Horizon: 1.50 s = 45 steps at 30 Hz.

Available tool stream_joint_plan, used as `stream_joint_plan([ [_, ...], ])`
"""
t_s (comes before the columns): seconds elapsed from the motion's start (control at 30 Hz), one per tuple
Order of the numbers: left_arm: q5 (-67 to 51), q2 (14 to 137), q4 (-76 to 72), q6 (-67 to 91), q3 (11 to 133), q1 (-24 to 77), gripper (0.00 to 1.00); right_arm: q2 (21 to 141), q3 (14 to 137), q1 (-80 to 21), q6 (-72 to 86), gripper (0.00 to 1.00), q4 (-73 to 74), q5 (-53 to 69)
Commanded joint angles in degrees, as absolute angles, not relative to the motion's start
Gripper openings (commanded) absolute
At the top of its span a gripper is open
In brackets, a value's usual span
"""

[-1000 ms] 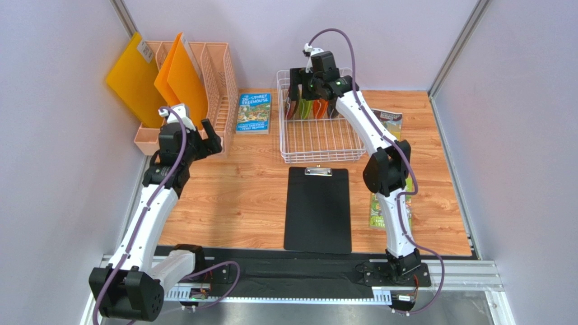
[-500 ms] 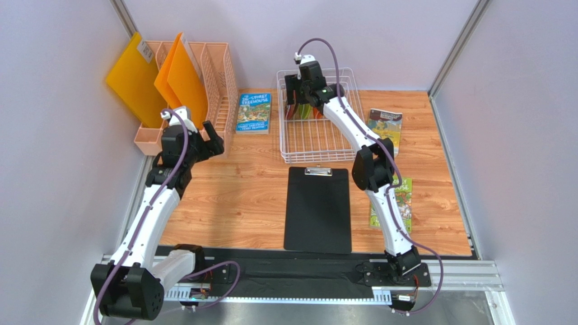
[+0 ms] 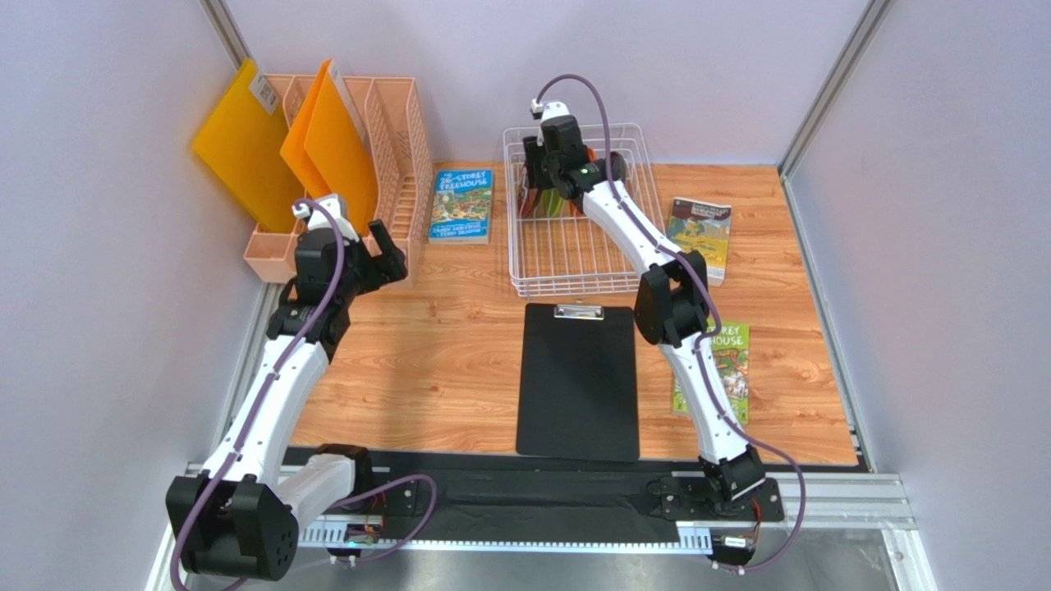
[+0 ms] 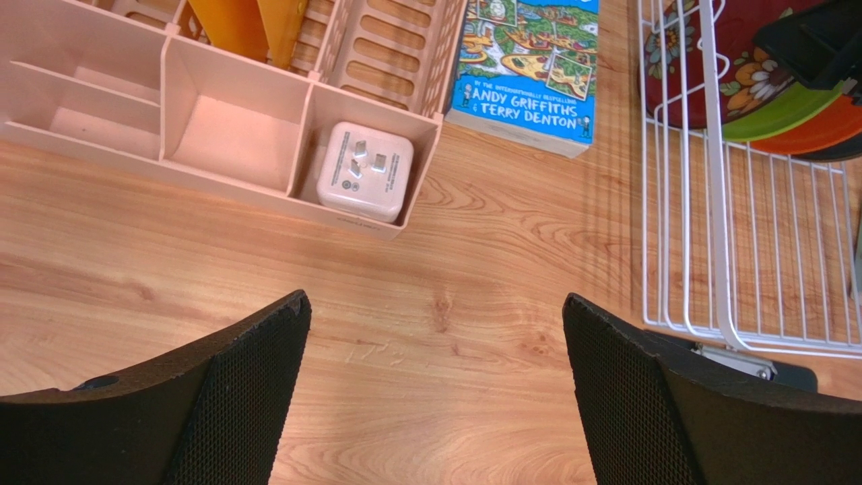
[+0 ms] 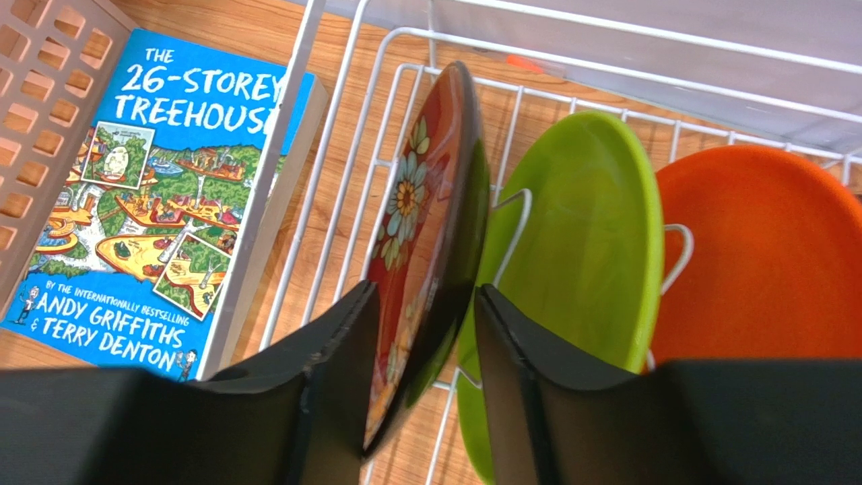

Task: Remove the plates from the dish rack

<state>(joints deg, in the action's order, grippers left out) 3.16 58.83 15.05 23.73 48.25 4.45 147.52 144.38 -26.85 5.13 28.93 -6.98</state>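
Observation:
The white wire dish rack (image 3: 580,265) stands at the back of the table. In it the plates stand on edge: a dark red floral one (image 5: 425,202) at the left end, then a lime green one (image 5: 577,232) and an orange one (image 5: 759,253). My right gripper (image 5: 425,293) reaches down into the rack and straddles the dark red plate's rim. Its jaws are half closed; the left finger lies against the patterned face, and a gap shows along most of the right finger. My left gripper (image 4: 435,300) hangs wide open over bare wood, left of the rack (image 4: 708,202).
A peach mesh file holder (image 3: 370,148) with orange folders (image 3: 333,136) stands at the back left, a white adapter (image 4: 364,172) in its tray. A blue book (image 3: 461,203) lies beside the rack, a black clipboard (image 3: 577,382) in front, and two booklets (image 3: 700,234) to the right.
My right gripper has moved left along the rack to the dark red plate and lowered over it, its jaws narrowing around the rim. The left arm has stayed still.

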Motion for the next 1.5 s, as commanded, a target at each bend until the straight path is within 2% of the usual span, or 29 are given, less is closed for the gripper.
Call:
stream_joint_plan([
  [0.0,4.3,58.4,13.4,23.5,47.8,4.1,0.99,148.6,147.0,-26.9,3.3,0.38,25.9,-8.3],
  [0.03,4.5,58.3,13.4,23.6,47.8,4.1,0.99,148.6,147.1,-27.2,2.9,0.3,25.9,-8.9],
  [0.07,4.7,58.4,13.4,23.6,47.8,4.1,0.99,148.6,147.0,-27.4,2.6,0.27,25.8,-9.4],
  [0.13,4.7,58.2,13.3,23.6,47.7,4.2,0.99,148.2,146.8,-28.0,1.6,0.1,25.6,-10.9],
  [0.23,5.2,58.1,13.3,23.6,47.6,4.1,0.99,147.4,145.9,-29.5,-1.3,0.0,24.6,-14.7],
  [0.63,6.1,58.0,14.2,23.4,47.3,4.1,0.99,143.2,142.3,-35.0,-10.1,0.0,14.7,-37.9],
  [0.93,5.6,57.9,15.3,23.6,47.5,4.1,1.0,133.5,134.7,-35.8,-13.6,0.0,10.0,-43.3],
  [1.23,0.5,56.2,15.0,24.2,47.1,4.1,1.0,122.8,125.4,-36.6,-10.8,0.0,10.4,-43.9],
  [1.47,-13.3,54.8,9.1,25.6,45.1,4.2,1.0,105.0,111.5,-36.9,2.1,0.0,26.7,-28.1],
])
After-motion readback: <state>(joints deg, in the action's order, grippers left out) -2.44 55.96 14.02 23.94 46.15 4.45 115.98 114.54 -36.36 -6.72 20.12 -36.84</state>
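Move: The floral red plate stands on edge in the dish rack between the right hand's half-open fingers, its middle about 4 cm farther ahead and 4 cm lower. The green plate stands roughly 5 cm to the right of the floral one and the orange plate 10 cm, both level with it; the blue book lies some 15 cm left of the hand, 2 cm ahead and 14 cm lower. From the left hand the floral plate is roughly 28 cm ahead, 28 cm right, 11 cm lower. Staying low at first, the right hand closes its fingers and pinches the floral plate near its upper, near edge, sways a centimetre or so right and back, and rolls its left side down by some 20 degrees while the fingertips tip up and turn slightly clockwise. It then speeds up and back out of the rack, about 15 cm up, 10 cm back and a few right, keeping its grip. ##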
